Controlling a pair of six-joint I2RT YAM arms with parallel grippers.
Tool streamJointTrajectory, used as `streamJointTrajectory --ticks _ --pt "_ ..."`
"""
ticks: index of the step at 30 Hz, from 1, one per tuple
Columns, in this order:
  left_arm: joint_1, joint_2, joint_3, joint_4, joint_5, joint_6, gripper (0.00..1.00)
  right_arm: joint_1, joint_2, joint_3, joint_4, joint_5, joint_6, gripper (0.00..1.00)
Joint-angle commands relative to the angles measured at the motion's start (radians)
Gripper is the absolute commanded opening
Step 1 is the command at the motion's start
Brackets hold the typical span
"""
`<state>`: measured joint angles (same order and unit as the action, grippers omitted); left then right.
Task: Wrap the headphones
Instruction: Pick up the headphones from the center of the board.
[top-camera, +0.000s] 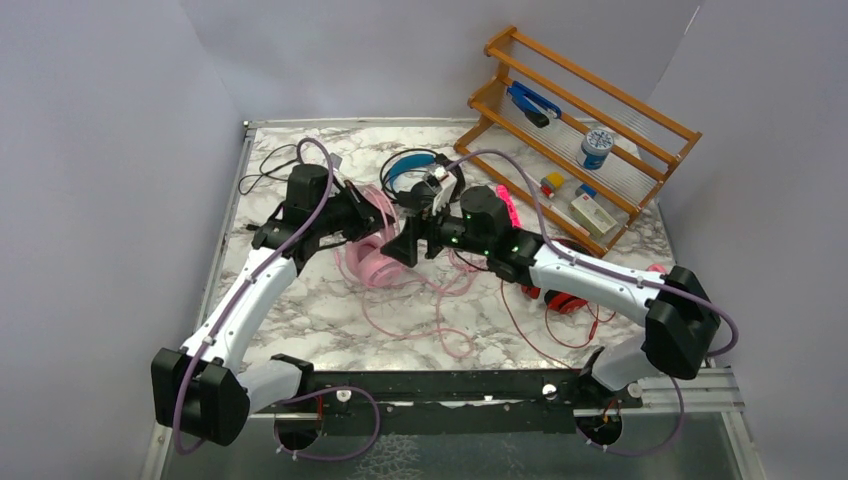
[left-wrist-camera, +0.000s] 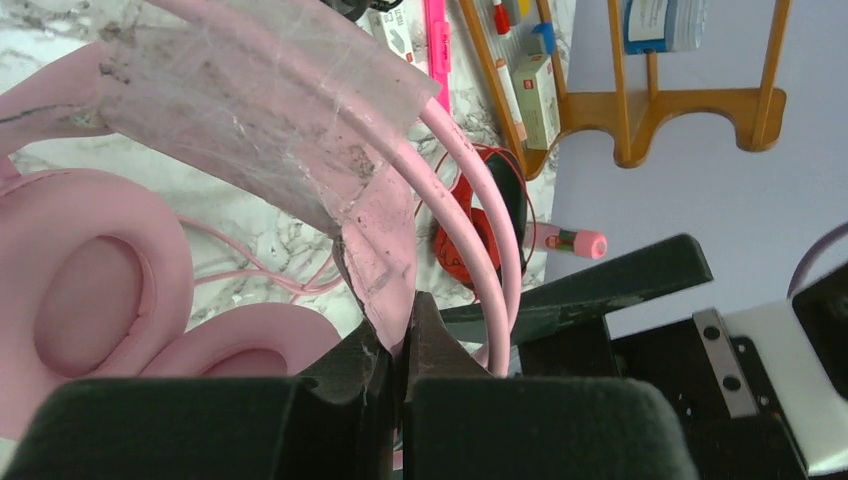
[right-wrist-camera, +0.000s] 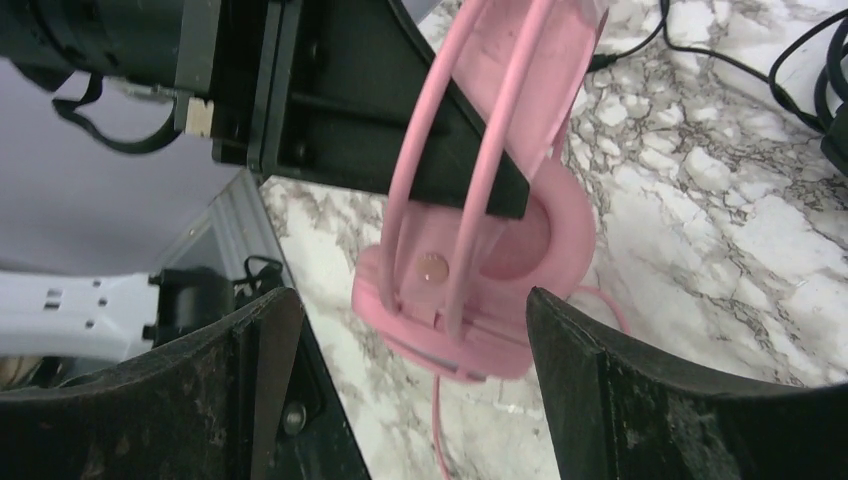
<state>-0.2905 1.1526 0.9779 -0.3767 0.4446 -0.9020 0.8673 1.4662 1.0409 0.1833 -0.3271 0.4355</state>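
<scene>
The pink headphones (top-camera: 372, 262) hang tilted over the middle of the marble table, their thin pink cable (top-camera: 430, 325) looping loose toward the front. My left gripper (top-camera: 362, 215) is shut on the padded pink headband (left-wrist-camera: 385, 260), with the ear cups (left-wrist-camera: 90, 290) below it. My right gripper (top-camera: 405, 242) is open, its jaws wide apart on either side of a pink ear cup (right-wrist-camera: 500, 260) and not touching it. The black headphones with a blue band (top-camera: 408, 165) lie behind. The red headphones (top-camera: 563, 300) lie under my right forearm with their red cable (top-camera: 520, 320).
A wooden rack (top-camera: 590, 130) with small items stands at the back right. A black cable (top-camera: 265, 170) lies at the back left. A pink marker (top-camera: 508, 205) lies beside my right wrist. Grey walls close in the table.
</scene>
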Motion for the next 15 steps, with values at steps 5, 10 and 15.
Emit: streamJointTrajectory --ticks 5,10,15 --pt "-0.01 -0.059 -0.022 -0.118 -0.185 -0.142 0.0 0.121 0.174 0.15 -0.026 0.37 0.05 0.85" --pt "-0.011 -0.043 -0.045 -0.137 -0.197 -0.192 0.0 0.161 0.277 0.198 -0.015 0.445 0.019 0.69" --pt "-0.012 -0.027 -0.06 -0.147 -0.212 -0.199 0.0 0.161 0.322 0.186 0.032 0.409 0.038 0.36"
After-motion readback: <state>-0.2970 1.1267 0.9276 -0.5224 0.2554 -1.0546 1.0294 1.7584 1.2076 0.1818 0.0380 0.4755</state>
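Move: The pink headphones already hang from the left gripper by the headband, their middle about 5 cm back from that hand, 2 cm left and 6 cm below. From the open right gripper, their middle lies some 6 cm left, 1 cm ahead and 6 cm down. The black headphones on the table lie about 17 cm ahead of the right hand, 5 cm right and 20 cm below; the pink strip is roughly 12 cm ahead, 24 cm right and 21 cm below. Bring the right gripper in to the left and down, roughly 6 cm each way and slightly forward, going left first and then sinking more steeply, and straddle the twin pink tubes beside the ear-cup hinge, narrowing the fingers to about half their opening. Keep the left gripper shut on the headband while easing it down about 4 cm and some left, tipping it down and turning it slightly counter-clockwise. ##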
